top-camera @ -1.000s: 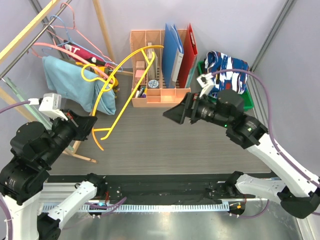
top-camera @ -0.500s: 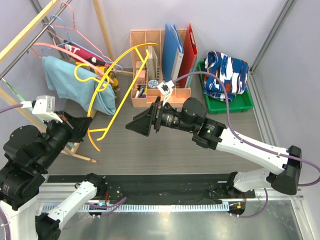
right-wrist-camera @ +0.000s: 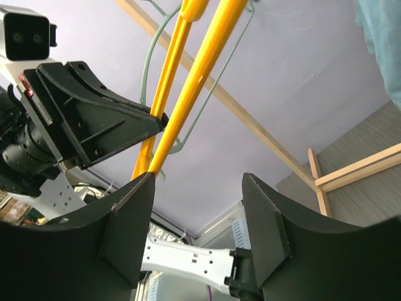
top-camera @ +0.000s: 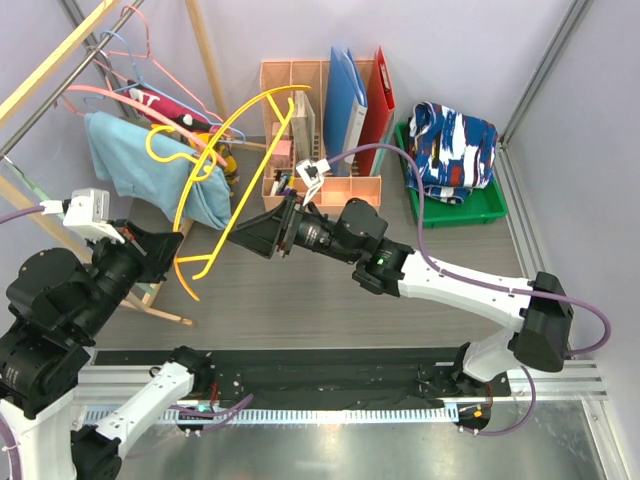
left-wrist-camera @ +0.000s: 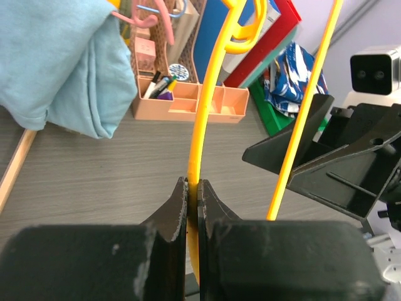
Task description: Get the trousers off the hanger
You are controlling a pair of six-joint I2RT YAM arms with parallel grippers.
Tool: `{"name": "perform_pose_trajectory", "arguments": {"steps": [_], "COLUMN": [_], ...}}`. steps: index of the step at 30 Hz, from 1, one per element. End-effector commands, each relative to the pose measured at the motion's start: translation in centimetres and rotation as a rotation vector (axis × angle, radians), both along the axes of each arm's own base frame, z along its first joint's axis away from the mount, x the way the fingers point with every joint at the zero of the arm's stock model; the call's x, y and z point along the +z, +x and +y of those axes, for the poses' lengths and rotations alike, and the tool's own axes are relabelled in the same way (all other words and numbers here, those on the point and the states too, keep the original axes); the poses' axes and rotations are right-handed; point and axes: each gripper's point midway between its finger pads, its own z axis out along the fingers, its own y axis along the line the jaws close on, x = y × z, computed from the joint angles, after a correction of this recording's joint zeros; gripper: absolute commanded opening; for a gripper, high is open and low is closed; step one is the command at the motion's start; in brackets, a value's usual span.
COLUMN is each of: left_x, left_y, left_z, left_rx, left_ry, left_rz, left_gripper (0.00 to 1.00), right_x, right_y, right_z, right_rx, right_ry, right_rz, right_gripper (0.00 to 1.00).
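Observation:
A bare yellow hanger [top-camera: 236, 124] hangs in the air with my left gripper [top-camera: 185, 243] shut on its lower bar [left-wrist-camera: 195, 164]. My right gripper [top-camera: 243, 235] is open just right of that hanger. Its left fingertip [right-wrist-camera: 133, 207] sits beside the yellow bars [right-wrist-camera: 188, 81], and nothing is between its fingers. Light blue trousers [top-camera: 125, 160] are draped over a hanger on the rack at the far left, also seen in the left wrist view [left-wrist-camera: 56, 63]. Navy-white-red print trousers [top-camera: 455, 140] lie in the green tray [top-camera: 440, 212] at the back right.
A peach desk organizer [top-camera: 300, 200] with a blue folder [top-camera: 345, 95] and a red folder [top-camera: 380, 90] stands at the back centre. Pink and other wire hangers [top-camera: 100, 95] hang on the wooden rack [top-camera: 160, 305] at the left.
My right arm has swung left from near the green tray to the yellow hanger, and its jaws have narrowed a little. The left gripper has kept its hold, shifting only slightly.

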Motion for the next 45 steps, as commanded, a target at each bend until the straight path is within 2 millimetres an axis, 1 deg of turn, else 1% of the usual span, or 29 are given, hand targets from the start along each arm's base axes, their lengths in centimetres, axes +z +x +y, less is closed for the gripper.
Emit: {"name": "perform_pose_trajectory", "arguments": {"steps": [1, 2, 4, 6, 8, 10, 11, 15, 16, 19, 20, 24, 25, 26, 27, 28, 30, 31, 32, 33, 35, 38, 39, 40, 41, 42, 43, 44, 45], "left_x": [1.8, 1.8, 1.6, 1.6, 1.6, 1.4, 1.6, 1.4, 1.3, 1.3, 1.5, 1.8, 2.0, 2.0, 1.9, 2.0, 1.7, 1.7, 1.7, 1.6, 1.7, 2.3, 2.8, 3.4, 3.8, 4.7, 5.4, 6.0, 6.9], "left_y": [0.6, 0.5, 0.6, 0.6, 0.7, 0.8, 0.8, 1.3, 1.3, 1.4, 1.3, 1.2, 1.1, 1.0, 1.0, 1.0, 0.8, 0.7, 0.3, 0.2, -0.3, -1.0, -1.6, -2.0, -2.4, -3.2, -3.7, -4.1, -5.0], "left_z": [-0.9, -0.9, -0.8, -0.8, -0.8, -0.9, -0.9, 0.2, 0.2, 0.5, 0.5, 0.5, 0.1, -0.2, -0.5, -0.8, -1.2, -1.3, -1.4, -1.6, -2.1, -2.8, -3.2, -3.4, -3.6, -3.9, -4.2, -4.3, -4.8], "left_rx": [-0.032, -0.031, -0.027, -0.027, -0.022, -0.021, -0.023, 0.049, 0.051, 0.069, 0.067, 0.068, 0.042, 0.027, 0.011, -0.001, -0.023, -0.028, -0.041, -0.046, -0.075, -0.129, -0.162, -0.179, -0.202, -0.239, -0.265, -0.285, -0.333], "left_ry": [-0.033, -0.03, -0.025, -0.025, -0.028, -0.032, -0.035, -0.037, -0.035, -0.041, -0.045, -0.054, -0.061, -0.066, -0.069, -0.076, -0.089, -0.096, -0.107, -0.123, -0.145, -0.175, -0.185, -0.204, -0.212, -0.228, -0.243, -0.251, -0.262], "left_rz": [-0.048, -0.048, -0.043, -0.043, -0.044, -0.037, -0.044, -0.038, -0.035, -0.039, -0.044, -0.052, -0.057, -0.055, -0.053, -0.056, -0.044, -0.043, -0.042, -0.035, -0.037, -0.046, -0.059, -0.073, -0.087, -0.109, -0.132, -0.144, -0.165], "left_gripper": [0.0, 0.0, 0.0, 0.0, 0.0, 0.0, 0.0, 0.0, 0.0, 0.0, 0.0, 0.0, 0.0, 0.0, 0.0, 0.0, 0.0, 0.0, 0.0, 0.0, 0.0, 0.12, 0.25, 0.32, 0.38, 0.47, 0.5, 0.52, 0.57], "right_x": [6.2, 6.6, 6.6, 7.1, 7.2, 7.1, 7.4, 7.2, 7.2, 6.8, 6.3, 6.0, 5.8, 6.2, 6.0, 6.2, 6.2, 6.1, 6.1, 6.1, 6.1, 6.4, 6.6, 6.3, 7.0, 6.9, 7.2, 6.6, 6.1], "right_y": [0.1, 0.1, 0.1, 0.0, -0.5, -0.7, -1.2, -2.1, -2.2, -2.3, -2.3, -2.4, -2.1, -2.1, -1.8, -1.7, -1.2, -0.8, -0.7, -0.6, -0.9, -1.2, -1.4, -1.4, -2.0, -1.2, -1.2, -1.4, -0.8], "right_z": [-0.2, -0.1, 0.3, 0.5, 1.0, 1.4, 1.5, 1.8, 1.7, 2.1, 2.2, 2.5, 2.7, 2.8, 3.2, 3.3, 3.7, 3.7, 3.9, 3.9, 3.9, 3.4, 3.1, 2.8, 1.9, 1.1, 0.3, -0.9, -2.1], "right_rx": [-0.032, -0.028, -0.017, -0.006, 0.014, 0.022, 0.038, 0.059, 0.059, 0.063, 0.063, 0.069, 0.058, 0.057, 0.054, 0.047, 0.03, 0.016, 0.014, 0.016, 0.032, 0.057, 0.069, 0.085, 0.116, 0.115, 0.132, 0.155, 0.18], "right_ry": [0.172, 0.189, 0.201, 0.214, 0.228, 0.229, 0.241, 0.251, 0.251, 0.237, 0.228, 0.229, 0.225, 0.228, 0.222, 0.225, 0.212, 0.212, 0.204, 0.201, 0.198, 0.208, 0.214, 0.217, 0.231, 0.24, 0.262, 0.264, 0.25], "right_rz": [-0.049, -0.055, -0.042, -0.043, -0.037, -0.029, -0.037, -0.036, -0.037, -0.033, -0.028, -0.025, -0.02, -0.021, -0.015, -0.007, 0.022, 0.047, 0.06, 0.069, 0.087, 0.11, 0.115, 0.142, 0.141, 0.154, 0.155, 0.192, 0.186], "right_gripper": [0.61, 0.59, 0.57, 0.53, 0.52, 0.52, 0.52, 0.56, 0.58, 0.59, 0.59, 0.59, 0.54, 0.53, 0.52, 0.47, 0.29, 0.15, 0.09, 0.03, 0.01, 0.01, 0.01, 0.01, 0.01, 0.01, 0.01, 0.01, 0.01]}}
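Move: The right hand, empty and half open, has the yellow hanger's right-hand bar about 4 cm to its left and some 3 cm higher, level with it fore and aft. The left gripper, still pinching the hanger's other bar, is about 10 cm to its left; from that gripper the right-hand bar is roughly 9 cm to the right and 2 cm ahead. From the right hand the light blue cloth hangs about 14 cm ahead and 15 cm left, slightly lower. Leftward and up, about 4 cm each way, the right hand comes onto the hanger's right-hand bar, tilting slightly, and shuts its fingers to pinch it. The left hand holds the other bar nearly still until then, opens its fingers to about half, and starts back, right and up by 2 cm or so; the right hand keeps its grip and eases a little to the right. ##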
